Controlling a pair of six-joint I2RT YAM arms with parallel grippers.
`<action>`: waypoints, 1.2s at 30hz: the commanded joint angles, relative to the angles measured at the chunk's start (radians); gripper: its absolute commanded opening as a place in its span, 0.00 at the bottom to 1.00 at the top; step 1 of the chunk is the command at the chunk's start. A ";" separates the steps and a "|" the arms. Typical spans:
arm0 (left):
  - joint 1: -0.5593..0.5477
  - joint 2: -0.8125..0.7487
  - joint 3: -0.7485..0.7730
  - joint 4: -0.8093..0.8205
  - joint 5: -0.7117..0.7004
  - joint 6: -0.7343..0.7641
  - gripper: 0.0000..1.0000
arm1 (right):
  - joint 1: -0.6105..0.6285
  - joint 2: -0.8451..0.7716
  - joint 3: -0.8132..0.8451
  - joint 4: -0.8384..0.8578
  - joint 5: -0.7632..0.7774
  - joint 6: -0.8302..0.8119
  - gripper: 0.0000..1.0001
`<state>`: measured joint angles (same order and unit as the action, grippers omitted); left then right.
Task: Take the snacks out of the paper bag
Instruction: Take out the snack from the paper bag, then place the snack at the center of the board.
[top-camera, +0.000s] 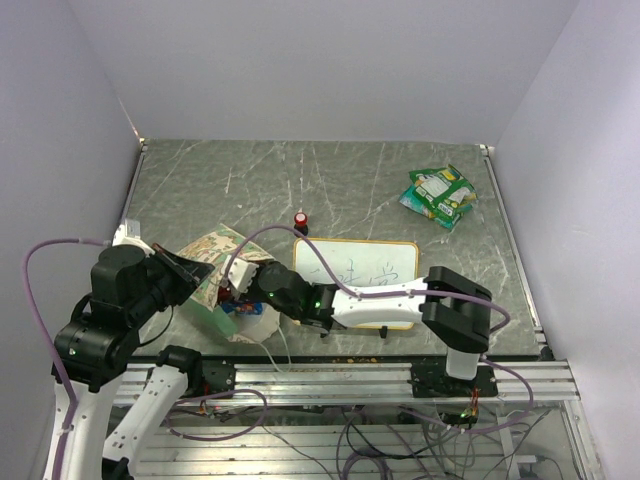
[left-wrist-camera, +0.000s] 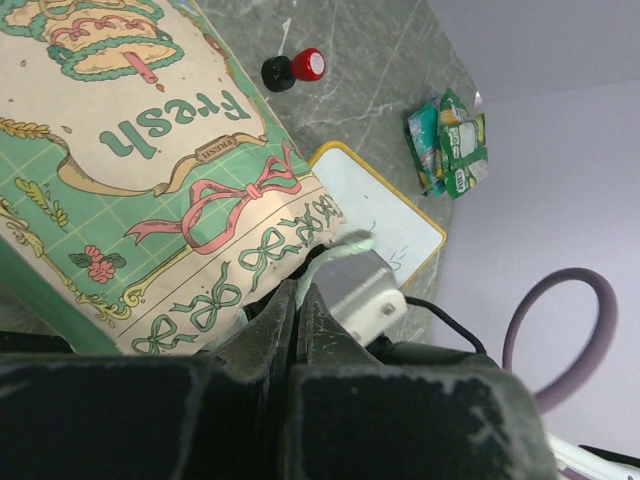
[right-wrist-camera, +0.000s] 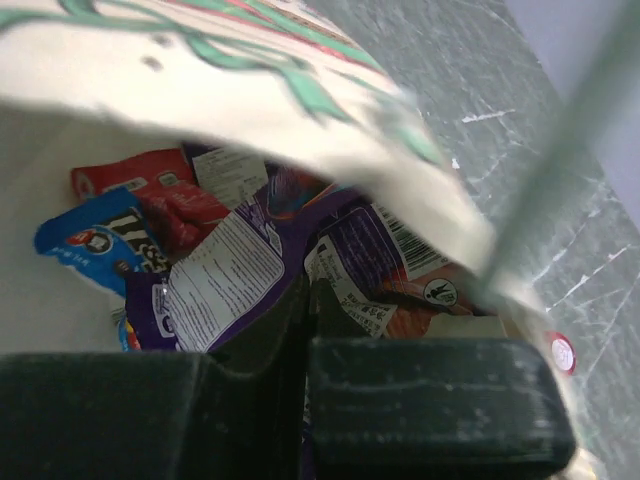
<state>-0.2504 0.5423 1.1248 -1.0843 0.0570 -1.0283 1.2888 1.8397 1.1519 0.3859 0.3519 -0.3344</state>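
The paper bag (top-camera: 214, 252) lies on its side at the near left, its mouth toward the right arm. My left gripper (top-camera: 198, 280) is shut on the bag's pale green cord handle; in the left wrist view its tips (left-wrist-camera: 297, 297) pinch the cord beside the bag's printed edge (left-wrist-camera: 150, 150). My right gripper (top-camera: 244, 292) reaches into the mouth. Inside, it (right-wrist-camera: 310, 292) is shut on a purple-and-white snack packet (right-wrist-camera: 228, 270), with red (right-wrist-camera: 170, 195) and blue (right-wrist-camera: 95, 235) packets behind. Green snacks (top-camera: 440, 195) (left-wrist-camera: 450, 150) lie on the table at the far right.
A wood-framed whiteboard (top-camera: 380, 262) lies under my right forearm. A small red-topped black knob (top-camera: 301, 217) (left-wrist-camera: 295, 68) stands just beyond it. The bag's upper flap (right-wrist-camera: 250, 90) hangs over the right gripper. Walls close the table on three sides.
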 joint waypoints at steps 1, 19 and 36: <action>-0.004 0.024 0.049 0.056 0.014 0.031 0.07 | 0.003 -0.115 -0.031 0.018 -0.077 0.138 0.00; -0.004 0.067 0.000 0.141 0.022 0.036 0.07 | 0.004 -0.448 -0.268 -0.072 -0.483 0.274 0.00; -0.004 0.123 0.034 0.065 -0.067 0.066 0.07 | 0.005 -0.824 -0.201 -0.501 -0.599 0.161 0.00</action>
<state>-0.2504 0.6598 1.1324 -0.9970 0.0383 -0.9688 1.2915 1.1130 0.8833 0.0109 -0.2485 -0.1116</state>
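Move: The right hand is inside the paper bag, already pinching a purple snack; the bag's middle is about 3 cm ahead of it, 3 cm left and 4 cm below. The snacks already out lie some 32 cm ahead, 49 cm right and 14 cm below; the whiteboard is about 8 cm ahead and 26 cm right, also 14 cm below. From the left hand, on the bag's handle, the bag's middle is roughly 9 cm ahead, 1 cm right and 18 cm below. Keeping its pinch on the purple snack, the right hand drags it out through the bag's mouth, some 15 cm back and 10 cm to the right, rising about 10 cm, mostly in a late lift, and turning roughly 30 degrees counter-clockwise. The left hand still holds the string handle and eases about 3 cm forward, with a small rise and sink on the way. ##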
